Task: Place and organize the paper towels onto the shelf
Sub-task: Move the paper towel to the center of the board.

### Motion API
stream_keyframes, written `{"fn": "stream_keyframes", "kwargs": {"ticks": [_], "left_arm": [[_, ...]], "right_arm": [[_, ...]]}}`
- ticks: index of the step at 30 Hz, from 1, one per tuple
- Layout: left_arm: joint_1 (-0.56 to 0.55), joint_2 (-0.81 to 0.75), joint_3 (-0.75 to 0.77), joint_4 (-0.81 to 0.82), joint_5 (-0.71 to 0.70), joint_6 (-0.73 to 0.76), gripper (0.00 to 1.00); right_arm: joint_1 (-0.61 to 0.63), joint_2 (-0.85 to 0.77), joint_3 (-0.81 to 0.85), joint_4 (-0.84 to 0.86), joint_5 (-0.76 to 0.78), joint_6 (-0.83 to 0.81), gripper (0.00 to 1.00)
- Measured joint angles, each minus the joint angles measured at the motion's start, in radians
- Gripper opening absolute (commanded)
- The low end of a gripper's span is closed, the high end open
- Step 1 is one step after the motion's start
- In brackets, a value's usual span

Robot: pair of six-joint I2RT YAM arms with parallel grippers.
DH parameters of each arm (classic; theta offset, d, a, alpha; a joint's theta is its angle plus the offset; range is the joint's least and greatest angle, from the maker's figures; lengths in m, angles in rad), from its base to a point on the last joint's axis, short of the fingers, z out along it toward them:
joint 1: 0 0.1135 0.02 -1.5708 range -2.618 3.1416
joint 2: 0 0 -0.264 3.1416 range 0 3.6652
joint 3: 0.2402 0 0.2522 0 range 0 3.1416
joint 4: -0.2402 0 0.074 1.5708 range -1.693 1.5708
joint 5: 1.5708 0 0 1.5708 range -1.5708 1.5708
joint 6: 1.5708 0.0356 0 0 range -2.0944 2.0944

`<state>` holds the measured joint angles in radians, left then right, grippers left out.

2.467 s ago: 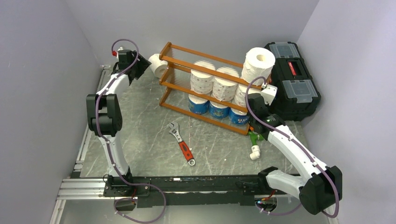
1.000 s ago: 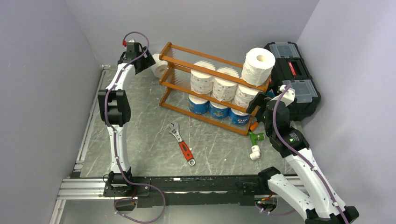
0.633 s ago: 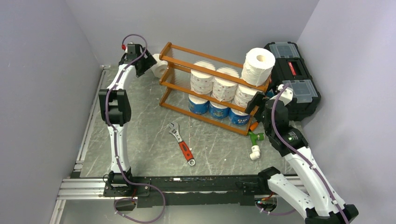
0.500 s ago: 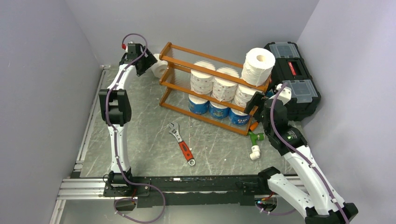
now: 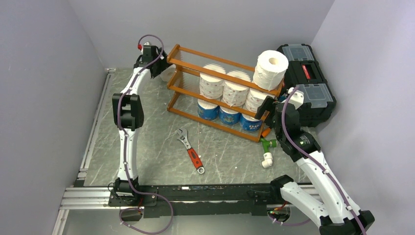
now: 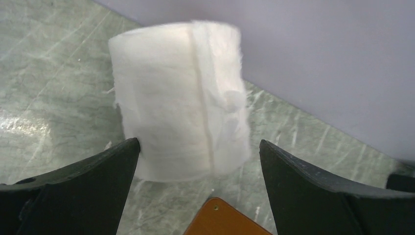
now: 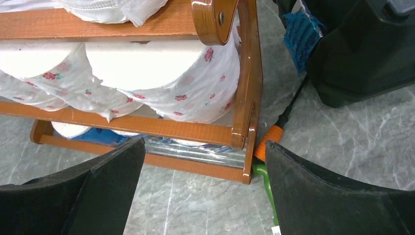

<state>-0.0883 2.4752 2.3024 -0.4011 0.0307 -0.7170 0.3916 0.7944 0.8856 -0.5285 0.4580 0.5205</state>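
Observation:
The orange-brown shelf [image 5: 188, 92] stands at the back of the table. It holds three red-printed paper towels [image 5: 235, 91] on the middle tier, three blue-wrapped ones [image 5: 228, 115] below and a white roll [image 5: 270, 67] on its top right end. One more white roll [image 6: 181, 98] lies on its side on the table by the shelf's left end [image 6: 225, 220], just beyond my open left gripper [image 6: 199, 147], which holds nothing. In the top view that left gripper [image 5: 157, 62] mostly covers the roll [image 5: 169, 74]. My right gripper [image 7: 204, 147] hangs open and holding nothing at the shelf's right end post [image 7: 249, 98].
A black toolbox [image 5: 306, 83] sits right of the shelf, close to my right arm. An orange and green tool [image 7: 266, 147] lies against the shelf's right foot, with a white fitting [image 5: 266, 160] nearby. A red-handled wrench [image 5: 192, 149] lies mid-table. Walls close in behind and on both sides.
My left arm has swung right to the shelf's left end and now covers most of the loose white roll. The right arm has moved up. Both grippers stay open.

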Motion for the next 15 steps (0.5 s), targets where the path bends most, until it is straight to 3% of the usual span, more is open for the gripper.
{"fn": "stream_keyframes", "kwargs": {"ticks": [7, 15], "left_arm": [[0.000, 0.041, 0.000, -0.024, -0.006, 0.032, 0.95], [0.010, 0.014, -0.054, 0.018, 0.005, 0.042, 0.55]], "right_arm": [[0.000, 0.009, 0.000, 0.002, -0.001, 0.000, 0.94], [0.000, 0.009, 0.000, 0.007, -0.015, 0.000, 0.93]]}}
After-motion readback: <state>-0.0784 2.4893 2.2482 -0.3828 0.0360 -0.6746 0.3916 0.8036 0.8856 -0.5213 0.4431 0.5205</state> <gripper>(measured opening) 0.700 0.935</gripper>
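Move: The paper towel roll lies behind the shelf, about 4 cm ahead of the left hand and 1 cm to its left, its middle some 7 cm below. The shelf's left end stands about 6 cm to that hand's right and 7 cm back; the nearest floral roll on the shelf is roughly 22 cm right and 11 cm back. From the right hand the paper towel roll is around 38 cm ahead, 44 cm left and 19 cm below. The left hand sinks about 3 cm over the paper towel, then stays low, closing its fingers to pinch its sides. ##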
